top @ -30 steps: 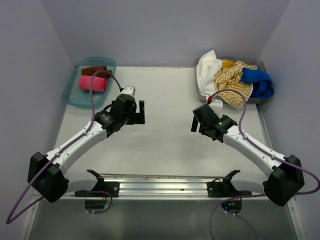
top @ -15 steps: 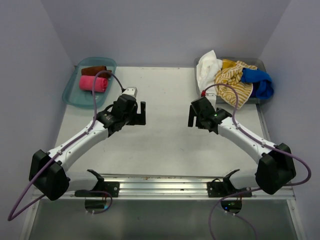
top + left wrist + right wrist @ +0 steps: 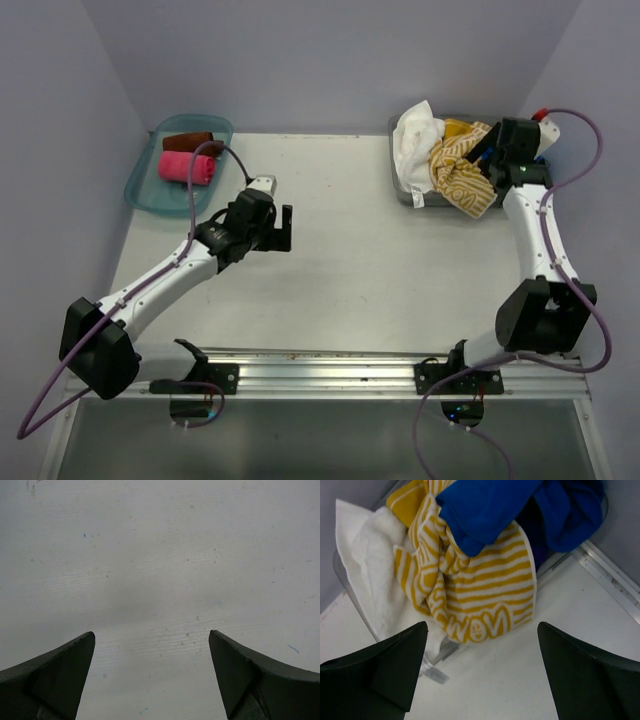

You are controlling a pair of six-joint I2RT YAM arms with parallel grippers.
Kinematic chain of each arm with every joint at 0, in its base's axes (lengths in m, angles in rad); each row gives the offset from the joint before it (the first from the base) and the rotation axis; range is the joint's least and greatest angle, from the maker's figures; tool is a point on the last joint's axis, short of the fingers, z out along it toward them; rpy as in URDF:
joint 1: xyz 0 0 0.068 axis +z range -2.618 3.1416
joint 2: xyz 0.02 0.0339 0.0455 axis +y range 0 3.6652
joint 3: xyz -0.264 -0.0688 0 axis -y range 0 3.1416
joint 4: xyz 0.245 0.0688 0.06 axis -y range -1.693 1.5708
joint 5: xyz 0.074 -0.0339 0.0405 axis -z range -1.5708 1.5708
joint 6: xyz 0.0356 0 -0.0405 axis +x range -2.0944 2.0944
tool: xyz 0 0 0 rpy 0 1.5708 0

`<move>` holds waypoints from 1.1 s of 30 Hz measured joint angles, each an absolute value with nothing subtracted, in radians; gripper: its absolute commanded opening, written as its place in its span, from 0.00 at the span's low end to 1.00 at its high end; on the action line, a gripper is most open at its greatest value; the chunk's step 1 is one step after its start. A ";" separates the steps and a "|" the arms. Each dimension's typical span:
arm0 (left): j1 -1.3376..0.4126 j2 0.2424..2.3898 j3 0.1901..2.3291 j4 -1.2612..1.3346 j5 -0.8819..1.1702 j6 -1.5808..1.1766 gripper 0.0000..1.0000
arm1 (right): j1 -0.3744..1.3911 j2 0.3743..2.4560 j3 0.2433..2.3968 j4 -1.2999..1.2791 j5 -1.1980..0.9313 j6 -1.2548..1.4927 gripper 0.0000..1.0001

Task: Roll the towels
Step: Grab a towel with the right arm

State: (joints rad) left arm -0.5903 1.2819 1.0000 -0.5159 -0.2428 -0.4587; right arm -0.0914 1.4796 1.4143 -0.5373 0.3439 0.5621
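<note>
Loose towels are heaped in a grey bin (image 3: 404,188) at the back right: a white one (image 3: 415,138), a mustard-yellow striped one (image 3: 458,168) hanging over the bin's front rim, and a royal blue one (image 3: 505,510) on top. My right gripper (image 3: 490,152) hovers open over this heap; in its wrist view the right gripper (image 3: 481,628) frames the yellow towel's (image 3: 480,595) hanging edge and holds nothing. A rolled pink towel (image 3: 187,167) and a rolled brown towel (image 3: 188,141) lie in a teal tray (image 3: 140,192). My left gripper (image 3: 283,228) is open over bare table (image 3: 160,570).
Grey walls close in the table on the left, back and right. A metal rail (image 3: 320,370) runs along the near edge between the arm bases. The right arm's purple cable (image 3: 590,140) loops beside the bin. The table's right metal edge (image 3: 610,580) lies close to the bin.
My right arm has swung from the table's middle to the back right and now hangs over the towel bin. The left arm has barely moved. Both grippers stay open.
</note>
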 measured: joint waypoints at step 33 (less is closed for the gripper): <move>-0.590 1.449 1.102 -0.541 -0.257 -0.400 1.00 | -0.261 1.814 1.636 -0.410 0.168 0.722 0.00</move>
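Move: The blue towel lies crumpled on the right half of the bin, its middle about 12 cm ahead of the open right hand, 11 cm to its right and 10 cm below; its near left end is closer in. The striped towel's middle is some 9 cm ahead and 2 cm left of that hand, the white towel 12 cm ahead and 13 cm left, both roughly 12 cm below. From the left hand the blue towel is about 24 cm ahead and 59 cm right, at much the same height. The blue towel's near left end is pinched between the right fingertips: the open hand swings forward about 11 cm and 7 cm to the right, sinking some 9 cm onto the end while rolling its left side up, and the fingers shut fully. Still gripping, the hand then rises about 5 cm and eases back a little. The empty left hand drifts slightly forward and down. ##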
